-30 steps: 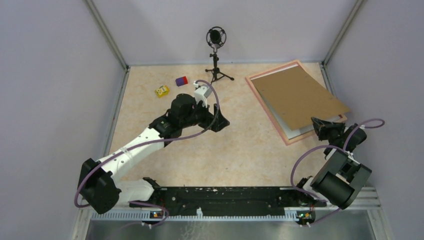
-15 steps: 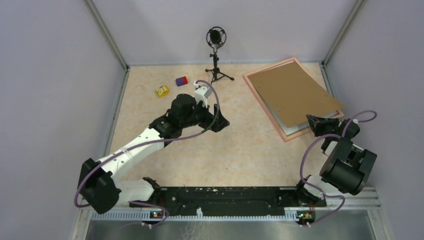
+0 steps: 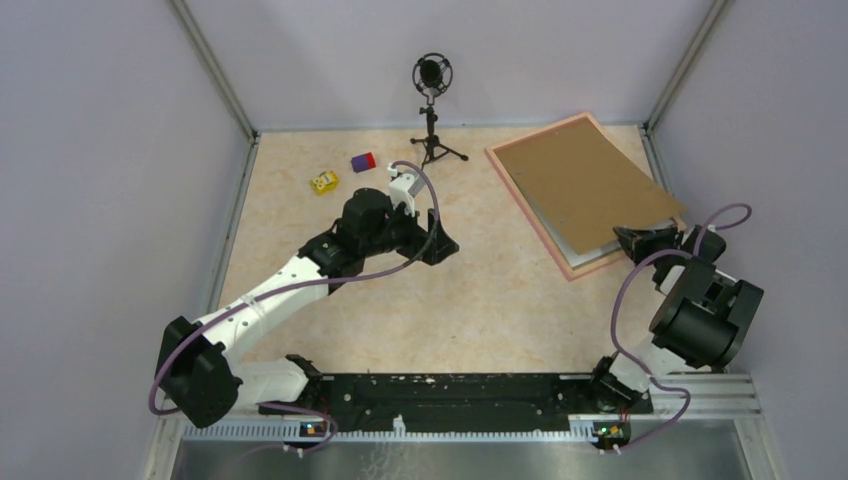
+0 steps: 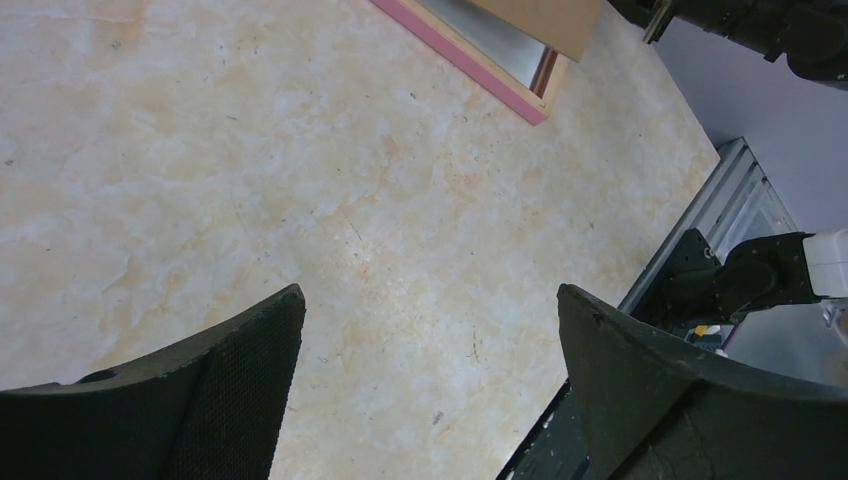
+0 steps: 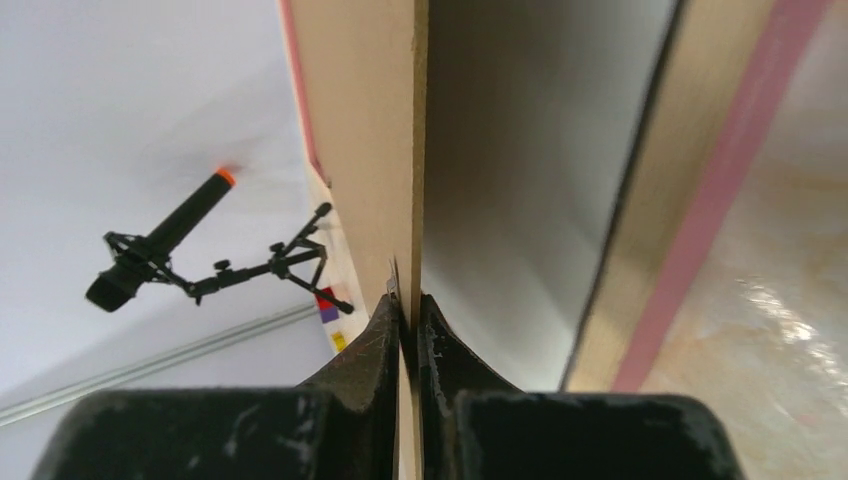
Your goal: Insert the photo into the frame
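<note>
The frame (image 3: pixel 530 216), thin with a pink border, lies flat at the table's back right. A brown backing board (image 3: pixel 585 185) rests over it, its near corner slightly raised. My right gripper (image 3: pixel 628 240) is shut on that near corner; in the right wrist view the jaws (image 5: pixel 410 300) pinch the board's edge (image 5: pixel 365 120), with the pink frame (image 5: pixel 720 190) to the right. A pale grey sheet (image 3: pixel 580 250) shows under the board inside the frame; I cannot tell whether it is the photo. My left gripper (image 3: pixel 445 245) hovers open over bare table (image 4: pixel 430 292), holding nothing.
A microphone on a small tripod (image 3: pixel 432 110) stands at the back centre. A yellow block (image 3: pixel 323 182) and a purple-and-red block (image 3: pixel 363 162) lie at the back left. Grey walls close in on three sides. The frame's near corner (image 4: pixel 460 62) shows in the left wrist view.
My right gripper has drawn the board back and to the left, so it sits more squarely over the frame and overhangs less on the right. The left arm has not moved.
</note>
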You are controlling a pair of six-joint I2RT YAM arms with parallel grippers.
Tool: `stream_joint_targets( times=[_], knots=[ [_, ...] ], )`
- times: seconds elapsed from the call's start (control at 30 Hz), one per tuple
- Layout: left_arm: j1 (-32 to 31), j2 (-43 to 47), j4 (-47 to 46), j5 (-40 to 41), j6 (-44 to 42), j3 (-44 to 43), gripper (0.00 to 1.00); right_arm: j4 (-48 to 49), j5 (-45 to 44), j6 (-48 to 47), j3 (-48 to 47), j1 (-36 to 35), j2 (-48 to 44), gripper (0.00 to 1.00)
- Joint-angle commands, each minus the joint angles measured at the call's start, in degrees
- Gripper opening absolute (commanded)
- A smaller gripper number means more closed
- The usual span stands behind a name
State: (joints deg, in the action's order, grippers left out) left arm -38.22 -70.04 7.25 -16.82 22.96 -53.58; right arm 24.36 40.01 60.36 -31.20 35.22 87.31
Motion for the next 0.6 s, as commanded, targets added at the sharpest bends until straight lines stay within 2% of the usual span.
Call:
stream_joint_targets(
  times=[0.0, 0.13, 0.27, 0.3, 0.37, 0.43, 0.5, 0.57],
  knots=[
    [-0.2, 0.6, -2.0, 0.0, -0.4, 0.5, 0.99, -0.4, 1.3, -4.6, -4.6, -1.1, 4.6, 0.04],
    [-0.2, 0.6, -2.1, 0.0, -0.4, 0.6, 0.99, -2.7, -0.1, -5.8, -6.5, -1.2, 5.1, 0.17],
    [-0.2, 0.8, -2.2, -0.1, -0.2, 0.7, 0.99, -12.3, -1.6, -10.1, -10.7, -1.6, 5.1, 0.4],
    [-0.2, 0.8, -2.2, -0.3, -0.2, 0.8, 0.99, -14.9, -2.5, -10.9, -11.5, -1.8, 4.7, 0.47],
    [-0.2, 0.8, -2.2, -0.3, -0.1, 0.8, 0.99, -20.2, -5.7, -12.4, -12.4, -2.7, 2.8, 0.76],
    [-0.2, 0.8, -2.3, -0.5, 0.0, 0.8, 0.99, -23.8, -9.5, -12.9, -12.6, -3.7, 0.0, 0.97],
    [-0.2, 1.0, -2.4, -0.6, 0.0, 0.9, 0.99, -29.6, -15.2, -12.4, -13.1, -5.0, -2.8, 0.99],
    [-0.2, 0.9, -2.5, -0.8, 0.1, 0.9, 0.99, -30.0, -18.2, -11.6, -13.0, -6.0, -3.9, 0.99]
  ],
)
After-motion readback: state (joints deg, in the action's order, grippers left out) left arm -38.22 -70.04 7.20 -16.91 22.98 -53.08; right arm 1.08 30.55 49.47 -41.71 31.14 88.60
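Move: The right hand already grips the near edge of the tilted backing board. The middle of the frame that it is to drop into lies about 17 cm ahead of this hand, 7 cm to its left and some 3 cm below. The frame's nearest corner is about 9 cm back and 13 cm to the left, its right-hand corner roughly 6 cm ahead and 19 cm to the right. From the left hand, the frame's middle lies about 27 cm ahead, 35 cm to the right and 17 cm down. Down first, and briskly: the right hand lowers the held near edge of the backing board some 3 cm towards the frame's near rail. As it bottoms out the fingers start to part and then spring wide open, letting go of the edge, while the hand comes up about 1 cm and tips down by roughly 15 degrees in all. ##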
